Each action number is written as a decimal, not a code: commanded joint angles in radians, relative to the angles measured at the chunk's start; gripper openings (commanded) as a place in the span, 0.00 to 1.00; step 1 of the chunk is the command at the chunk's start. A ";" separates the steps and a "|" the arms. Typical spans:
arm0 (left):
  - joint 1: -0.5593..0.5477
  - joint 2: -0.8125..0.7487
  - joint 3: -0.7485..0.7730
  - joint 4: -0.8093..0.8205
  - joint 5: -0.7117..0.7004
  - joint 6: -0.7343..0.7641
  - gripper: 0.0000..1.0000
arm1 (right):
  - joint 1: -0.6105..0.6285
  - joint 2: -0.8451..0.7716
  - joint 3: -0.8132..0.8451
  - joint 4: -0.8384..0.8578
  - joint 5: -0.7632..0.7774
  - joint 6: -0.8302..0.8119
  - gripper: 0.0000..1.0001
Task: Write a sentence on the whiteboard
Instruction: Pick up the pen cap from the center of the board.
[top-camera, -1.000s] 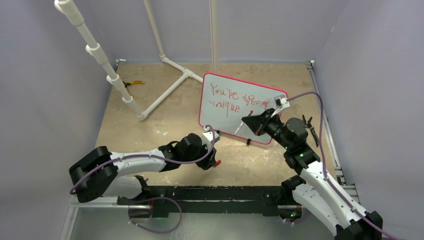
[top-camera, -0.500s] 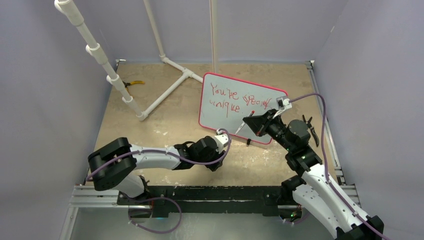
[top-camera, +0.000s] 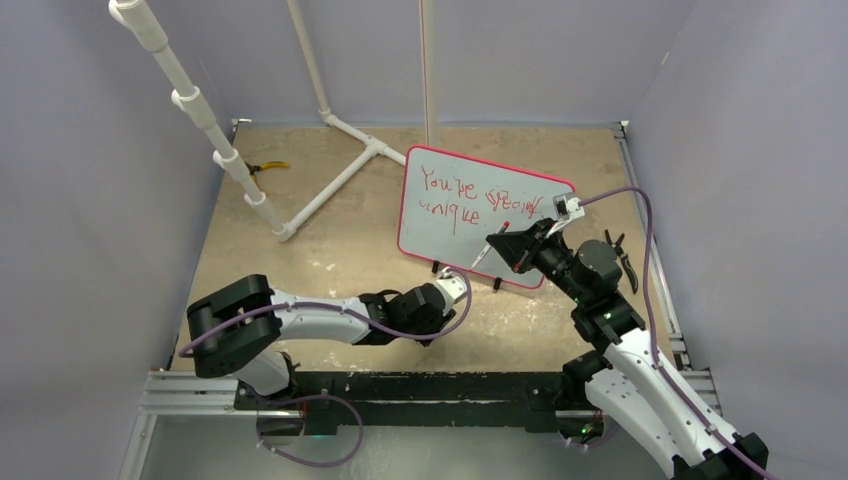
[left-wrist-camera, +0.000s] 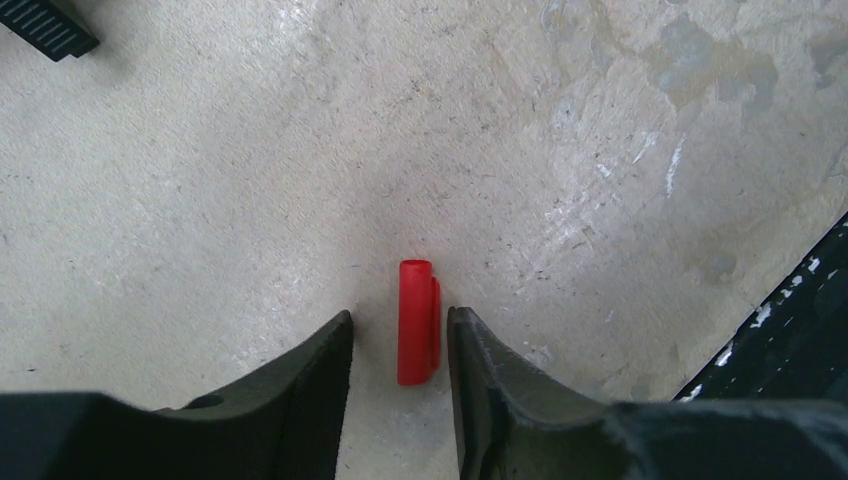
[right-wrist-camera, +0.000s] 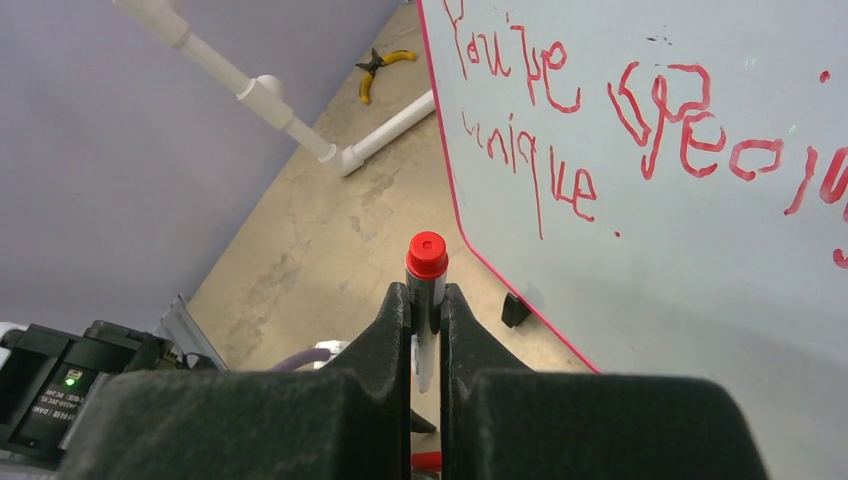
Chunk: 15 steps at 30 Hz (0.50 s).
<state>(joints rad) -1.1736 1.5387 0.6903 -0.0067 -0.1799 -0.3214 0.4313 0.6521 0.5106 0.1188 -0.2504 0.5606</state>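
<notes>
The whiteboard (top-camera: 470, 225) stands tilted at mid-right, red-framed (right-wrist-camera: 700, 250). The sentence (top-camera: 450, 184) is in red marker in two lines (right-wrist-camera: 520, 150). My right gripper (top-camera: 500, 242) (right-wrist-camera: 427, 300) hovers at the board's lower right, shut on a marker (right-wrist-camera: 427, 268). The marker's red end points up, over the board. A red marker cap (left-wrist-camera: 417, 322) lies flat on the table. My left gripper (left-wrist-camera: 400, 316) (top-camera: 434, 322) is low over it, open, one finger on each side. The right finger sits close beside the cap's clip.
A white PVC pipe frame (top-camera: 340, 180) lies at the back left, with yellow-handled pliers (top-camera: 268, 167) beyond it. The board's small black feet (top-camera: 497, 284) rest on the table. A black rail (top-camera: 420, 385) runs along the near edge (left-wrist-camera: 800, 330).
My left arm has lowered, bringing its open jaws around the red cap, which it now hides from above. The right gripper and marker have barely shifted.
</notes>
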 joint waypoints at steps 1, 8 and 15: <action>-0.024 -0.002 0.007 -0.028 -0.029 0.002 0.33 | 0.001 -0.005 0.012 0.009 0.025 -0.015 0.00; -0.047 -0.003 -0.002 -0.051 -0.065 -0.016 0.00 | 0.001 -0.024 0.006 0.013 0.034 -0.001 0.00; -0.047 -0.136 -0.087 0.071 -0.123 -0.056 0.00 | 0.001 -0.022 0.026 0.007 0.044 0.002 0.00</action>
<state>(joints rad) -1.2144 1.4921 0.6491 -0.0067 -0.2508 -0.3408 0.4309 0.6395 0.5102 0.1188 -0.2256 0.5610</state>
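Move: The pen cap lies practically at the left hand's point, between its open fingers, about 1 cm back and 1 cm below. From the left hand, the whiteboard's left foot stands some 15 cm straight ahead, and its right foot about 11 cm ahead and 13 cm to the right, both near table height. From the right hand, the cap lies roughly 10 cm back, 13 cm to the left and 25 cm below. The left fingers close from a bit under half open and pinch the red cap from both sides, the hand easing about half a centimetre back as they shut. Keeping its grip low at the table, the hand then shifts roughly 1 cm to the left, its wrist barely turning. ##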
